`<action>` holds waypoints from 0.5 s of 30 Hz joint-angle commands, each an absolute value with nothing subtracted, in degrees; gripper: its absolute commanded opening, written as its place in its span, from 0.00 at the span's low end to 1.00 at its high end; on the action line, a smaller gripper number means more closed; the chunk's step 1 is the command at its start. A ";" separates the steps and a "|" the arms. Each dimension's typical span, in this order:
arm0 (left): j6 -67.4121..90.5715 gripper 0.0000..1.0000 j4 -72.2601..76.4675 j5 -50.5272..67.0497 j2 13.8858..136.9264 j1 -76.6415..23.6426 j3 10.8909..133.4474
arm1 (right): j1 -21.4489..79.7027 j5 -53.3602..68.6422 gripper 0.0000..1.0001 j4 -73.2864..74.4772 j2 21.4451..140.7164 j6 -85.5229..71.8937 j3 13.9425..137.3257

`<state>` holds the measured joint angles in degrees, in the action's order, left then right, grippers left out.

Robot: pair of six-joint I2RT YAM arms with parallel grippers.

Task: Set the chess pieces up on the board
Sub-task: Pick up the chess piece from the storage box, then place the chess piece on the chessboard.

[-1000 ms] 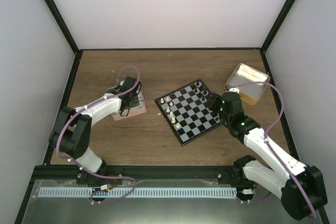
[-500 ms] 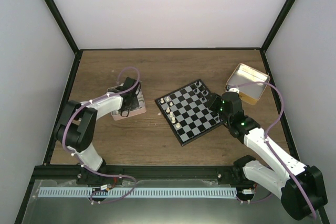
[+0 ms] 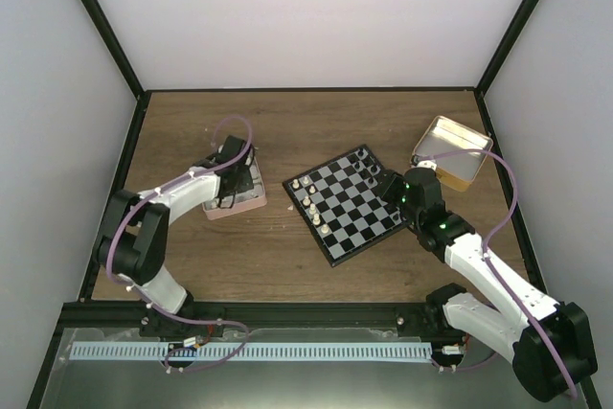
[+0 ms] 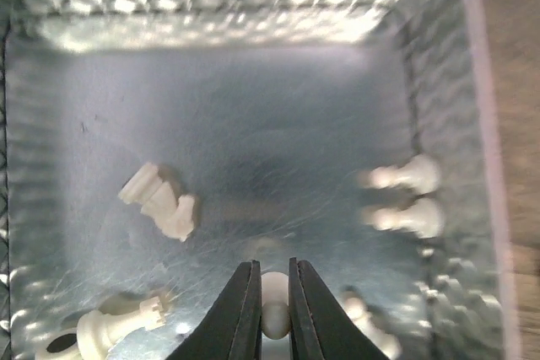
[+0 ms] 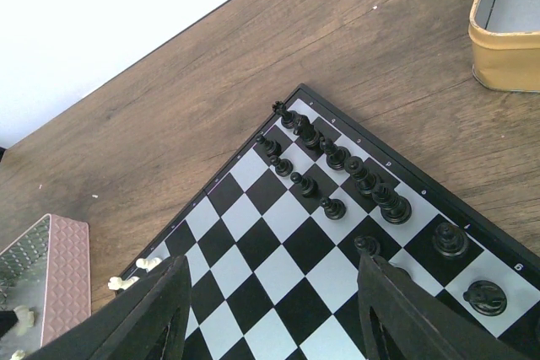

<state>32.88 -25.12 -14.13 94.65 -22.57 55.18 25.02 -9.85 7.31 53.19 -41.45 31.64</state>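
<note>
The board (image 3: 347, 204) lies tilted at mid-table, with several cream-white pieces (image 3: 309, 200) along its left side and several black pieces (image 5: 337, 158) along its far right side. My left gripper (image 4: 274, 309) is down inside the pink-sided tin (image 3: 235, 193), shut on a cream-white pawn (image 4: 275, 303). More white pieces lie loose on the tin's floor: a knight (image 4: 160, 200), two pawns (image 4: 405, 196) and a rook (image 4: 114, 322). My right gripper (image 5: 274, 314) hovers open over the board's right part, nothing between its fingers.
A yellow metal tin (image 3: 452, 152) stands at the back right, beyond the board; its gold wall (image 5: 506, 56) shows in the right wrist view. The pink tin's textured side (image 5: 63, 267) appears at that view's lower left. Black frame posts border the wooden table.
My left gripper has closed on the white pawn inside the pink tin, and its wrist shifted slightly. The right arm has not moved.
</note>
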 commanded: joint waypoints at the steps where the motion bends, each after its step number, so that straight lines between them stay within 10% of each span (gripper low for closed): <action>1: 31.02 0.10 -25.33 -11.27 90.45 -23.30 58.99 | 25.41 -9.94 0.56 7.03 53.52 -42.01 31.59; 15: 21.36 0.11 -29.29 -2.09 98.25 -36.54 72.97 | 25.42 -9.96 0.56 7.54 52.91 -42.19 31.64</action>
<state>25.76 -26.68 -4.27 94.59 -32.40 68.40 25.02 -9.61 7.35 53.41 -41.50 31.64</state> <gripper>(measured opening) 0.108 0.557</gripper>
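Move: The white chess piece already pinched in the left hand has the board's white-occupied left corner as its goal: the piece standing on it is about 16 cm to the right, 3 cm ahead and 2 cm lower. The storage box's right wall crosses that way, roughly 7 cm right and level fore-and-aft; two loose pawns lie 5 cm right, 4 cm ahead, 3 cm below. From the right hand, the corner piece is some 22 cm left, 7 cm ahead and 14 cm down. The white piece, still pinched between the left fingers, is carried up out of the storage box, slightly forward at first, then swept right over the box's right wall towards the board's left corner. The left hand travels about 12 cm right and 8 cm up, gathering sideways speed while its wrist turns some 20 degrees clockwise; the fingers keep their hold. ##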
